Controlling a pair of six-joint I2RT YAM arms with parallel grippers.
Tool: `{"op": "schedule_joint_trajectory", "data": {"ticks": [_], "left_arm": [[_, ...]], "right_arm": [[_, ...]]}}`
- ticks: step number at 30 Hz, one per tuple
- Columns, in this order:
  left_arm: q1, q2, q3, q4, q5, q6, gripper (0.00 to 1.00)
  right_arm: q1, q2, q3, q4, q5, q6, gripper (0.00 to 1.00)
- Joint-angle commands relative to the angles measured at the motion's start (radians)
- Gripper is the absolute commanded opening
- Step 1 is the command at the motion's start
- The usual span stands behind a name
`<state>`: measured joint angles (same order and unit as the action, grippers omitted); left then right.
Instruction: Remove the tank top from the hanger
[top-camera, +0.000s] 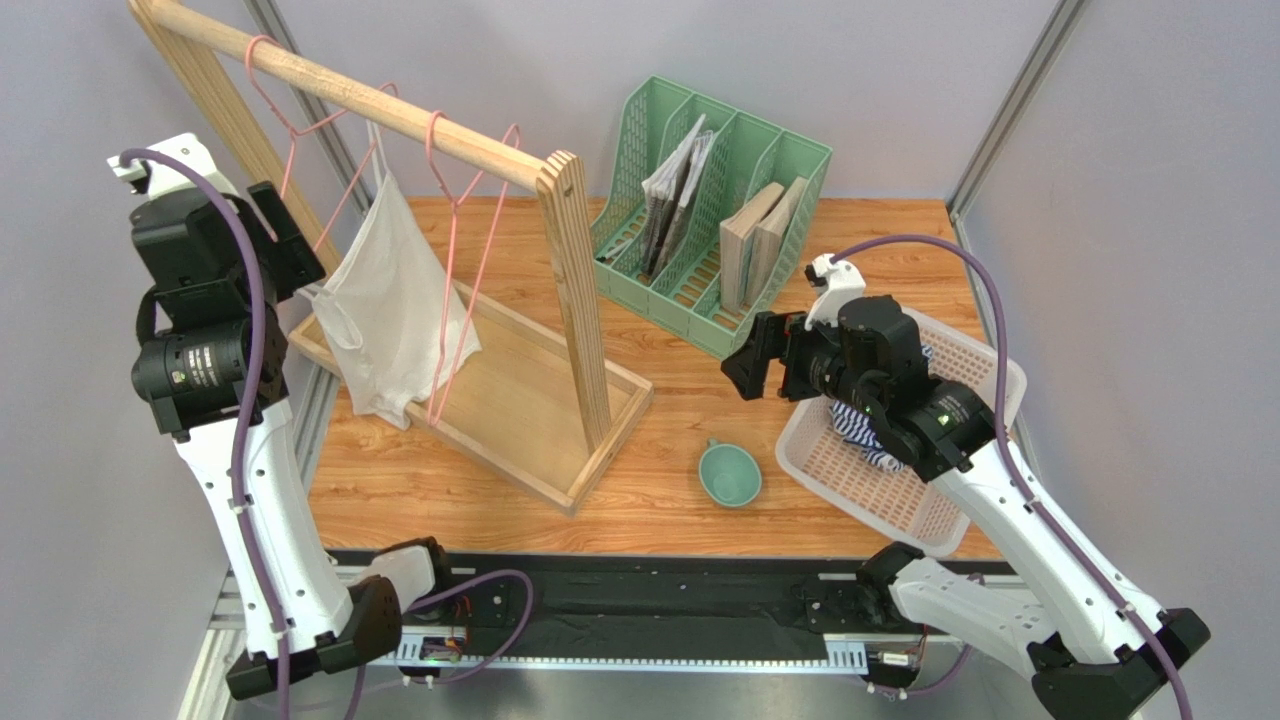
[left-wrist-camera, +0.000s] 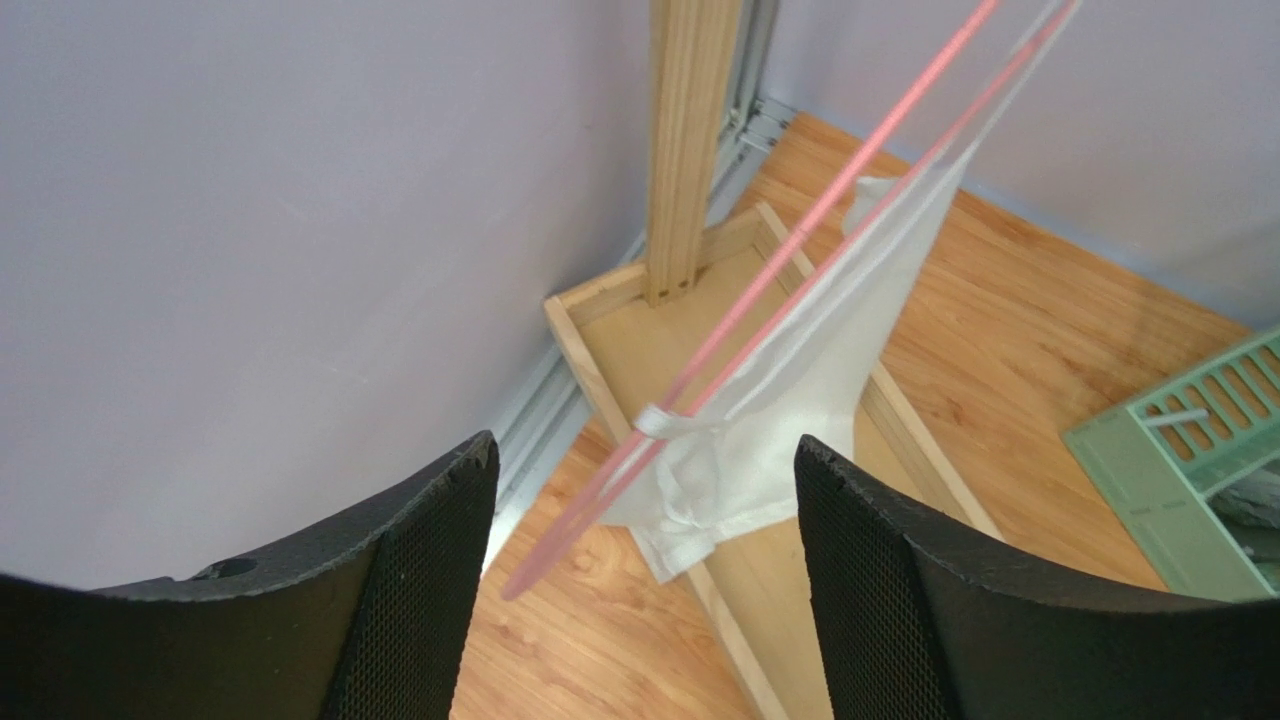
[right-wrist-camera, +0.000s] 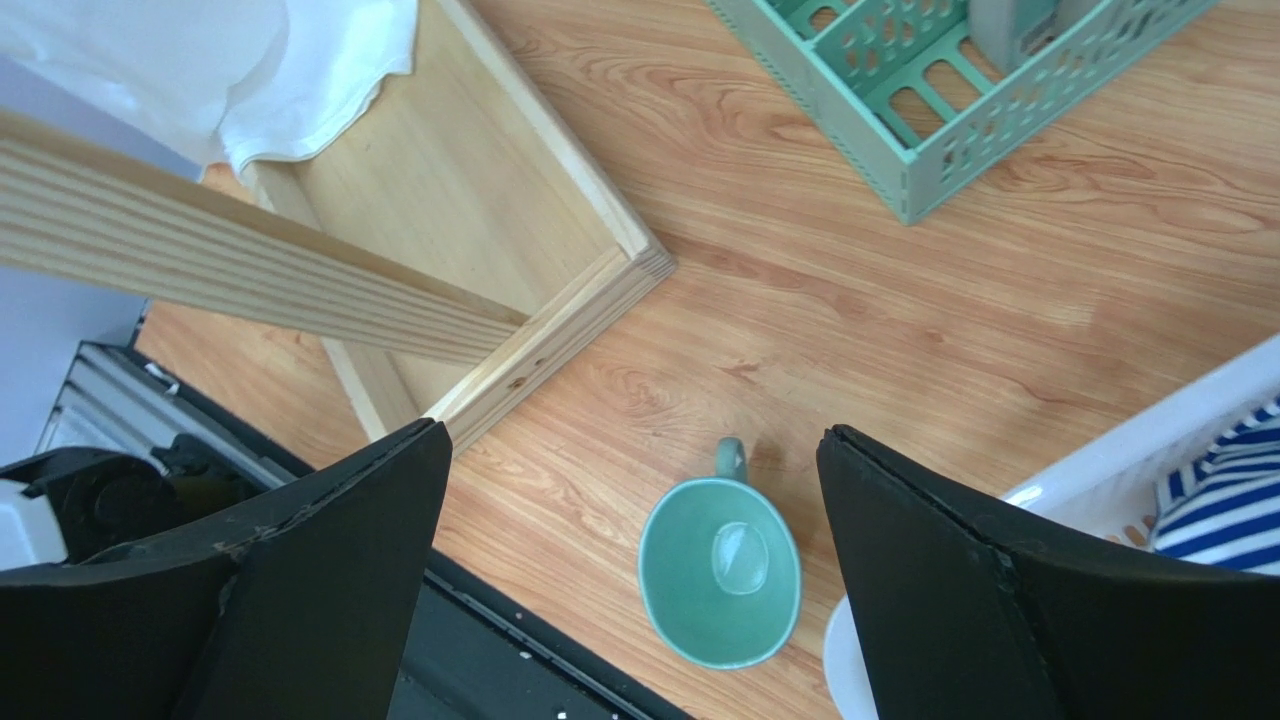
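Note:
A white tank top (top-camera: 388, 300) hangs on a pink wire hanger (top-camera: 457, 308), hooked over the rail of a wooden rack (top-camera: 579, 285). My left gripper (top-camera: 295, 245) is raised just left of the garment, open, with nothing between its fingers. In the left wrist view the tank top (left-wrist-camera: 812, 375) and the hanger (left-wrist-camera: 751, 308) lie beyond the open gripper (left-wrist-camera: 646, 503), apart from it. My right gripper (top-camera: 747, 357) hovers open over the table, right of the rack. In the right wrist view only a corner of the tank top (right-wrist-camera: 286, 60) shows.
A second, bare pink hanger (top-camera: 286, 105) hangs further right on the rail. A teal cup (top-camera: 729, 471) stands below the right gripper (right-wrist-camera: 631, 450). A green file organizer (top-camera: 706, 210) is behind it. A white basket (top-camera: 962, 510) holding striped cloth (right-wrist-camera: 1232, 503) sits at the right.

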<state>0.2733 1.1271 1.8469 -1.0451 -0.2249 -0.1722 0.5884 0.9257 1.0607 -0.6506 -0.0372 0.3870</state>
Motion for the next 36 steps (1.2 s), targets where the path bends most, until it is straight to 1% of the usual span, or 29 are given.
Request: {"op": "schedule_joint_trajectory", "data": {"ticks": [1,3,6,9,13,16,19,22,23,24,28,31,36], "left_arm": [[0.06,-0.007,-0.009,0.08,0.081,0.103,0.76],[0.064,0.003,-0.031,0.094,0.128,0.103,0.76],[0.086,0.048,-0.025,0.083,0.151,0.089,0.75],[0.116,0.051,-0.061,0.123,0.214,0.088,0.75],[0.135,0.063,-0.103,0.155,0.19,0.095,0.77],[0.133,0.068,-0.141,0.184,0.197,0.089,0.76],[0.133,0.051,-0.193,0.22,0.265,0.073,0.74],[0.133,0.014,-0.253,0.27,0.305,0.045,0.68],[0.133,-0.006,-0.277,0.281,0.312,0.037,0.62],[0.133,-0.013,-0.287,0.301,0.331,0.031,0.59],[0.133,-0.042,-0.31,0.316,0.355,0.01,0.51],[0.133,-0.053,-0.318,0.326,0.383,0.0,0.49],[0.133,-0.05,-0.299,0.319,0.412,-0.004,0.51]], "right_arm": [[0.004,-0.016,-0.01,0.054,-0.09,-0.02,1.0],[0.004,-0.03,-0.015,0.057,-0.09,-0.022,1.0],[0.005,-0.053,-0.019,0.058,-0.099,-0.023,1.0],[0.004,-0.077,-0.033,0.074,-0.116,-0.025,1.0],[0.004,-0.088,-0.039,0.08,-0.131,-0.027,1.0],[0.004,-0.088,-0.042,0.088,-0.145,-0.027,1.0],[0.004,-0.084,-0.045,0.092,-0.151,-0.025,1.0],[0.004,-0.08,-0.044,0.092,-0.151,-0.025,1.0],[0.004,-0.082,-0.042,0.091,-0.151,-0.025,1.0],[0.004,-0.082,-0.042,0.092,-0.151,-0.025,1.0],[0.004,-0.082,-0.042,0.091,-0.144,-0.025,1.0],[0.004,-0.076,-0.044,0.092,-0.139,-0.025,1.0],[0.004,-0.073,-0.041,0.089,-0.136,-0.025,1.0]]}}
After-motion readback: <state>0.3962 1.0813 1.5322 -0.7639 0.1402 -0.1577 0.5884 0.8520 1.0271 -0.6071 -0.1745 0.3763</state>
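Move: The white tank top's hanger is the left hand's aim: its near lower part is about 8 cm ahead and 5 cm below. The white tank top hangs some 6 cm ahead, 8 cm right and 22 cm below; the empty hanger is about 5 cm ahead, 16 cm right and 10 cm below. From the right hand, the aimed-at hanger lies some 49 cm left, 10 cm ahead and 13 cm higher. Left hand reaches about 5 cm forward and down to the hanger, partly closing around it, then rising slightly. ##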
